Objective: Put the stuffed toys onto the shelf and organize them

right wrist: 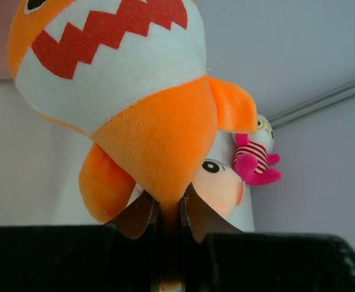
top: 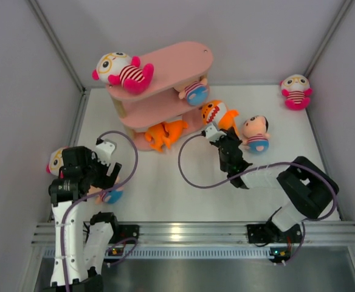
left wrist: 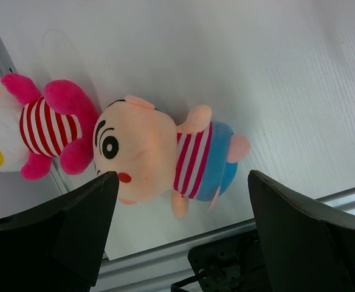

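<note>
The pink shelf (top: 177,61) stands at the back left. A white-headed doll (top: 121,72) lies on its top board, a peach-headed doll (top: 194,91) on the middle one, an orange shark (top: 164,134) at the bottom. My right gripper (top: 219,129) (right wrist: 170,201) is shut on the tail of a second shark (top: 219,114) (right wrist: 141,91), beside the shelf's right end. My left gripper (top: 109,177) (left wrist: 180,179) hangs open above a peach-headed doll (left wrist: 147,158) lying next to a white-headed doll (left wrist: 37,131). Nothing is between its fingers.
Another peach-headed doll (top: 255,132) lies right of the held shark, and a white-headed doll (top: 296,91) sits in the back right corner. Grey walls (top: 31,109) enclose the table. A metal rail (top: 189,234) runs along the near edge. Purple cables (top: 189,176) loop off both arms.
</note>
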### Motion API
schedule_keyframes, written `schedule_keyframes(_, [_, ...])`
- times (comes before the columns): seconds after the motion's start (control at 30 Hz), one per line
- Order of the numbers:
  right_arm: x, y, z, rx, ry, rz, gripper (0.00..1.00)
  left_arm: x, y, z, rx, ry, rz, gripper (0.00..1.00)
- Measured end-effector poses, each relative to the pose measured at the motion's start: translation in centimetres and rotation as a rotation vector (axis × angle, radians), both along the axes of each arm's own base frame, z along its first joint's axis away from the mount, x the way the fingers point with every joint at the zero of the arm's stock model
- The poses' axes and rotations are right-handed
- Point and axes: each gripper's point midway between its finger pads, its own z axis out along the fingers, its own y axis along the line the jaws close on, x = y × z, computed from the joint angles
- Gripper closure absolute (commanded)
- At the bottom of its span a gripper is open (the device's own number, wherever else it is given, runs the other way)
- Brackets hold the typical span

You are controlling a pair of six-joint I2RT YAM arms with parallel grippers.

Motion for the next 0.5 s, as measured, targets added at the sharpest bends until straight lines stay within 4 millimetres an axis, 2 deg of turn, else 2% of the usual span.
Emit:
schedule_keyframes(0.1, [0.5, 0.9, 0.4, -0.066, -0.037, 0.002, 1.0, 0.2, 0.0, -0.1, -0.003, 0.002, 0.002, 0.07])
schedule_keyframes(0.3, [2.1, 3.4, -0.8, -0.238, -0.066, -0.041, 1.0, 0.5, 0.1, -0.1, -0.003, 0.003, 0.008, 0.07])
schedule_keyframes(0.43, [2.8, 3.8, -1.3, -0.303, -0.075, -0.082, 1.0, 0.5, 0.1, -0.2, -0.001, 0.005, 0.01, 0.07])
schedule_keyframes(0.5, [3.1, 4.0, -0.9, -0.3, -0.082, -0.095, 1.0, 0.5, 0.2, -0.3, 0.0, 0.007, 0.01, 0.07])
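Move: The right hand holds the orange shark toy by its tail. The free right end of the shelf's bottom tier lies about 10 cm left of this hand, 5 cm farther out and some 8 cm lower. From the same hand, the orange toys on that tier are about 20 cm left and level, and the boy doll on the table some 9 cm right, 2 cm ahead and 10 cm below. From the left hand, that tier end is roughly 28 cm right and 20 cm ahead. Still pinching the shark toy's tail in its shut fingers, the right hand carries it, head foremost, about 4 cm left and 3 cm forward towards the right end of the shelf, sinking slightly. On the way the wrist rolls some 15 to 20 degrees, its left side dipping; the travel slows at the end. ##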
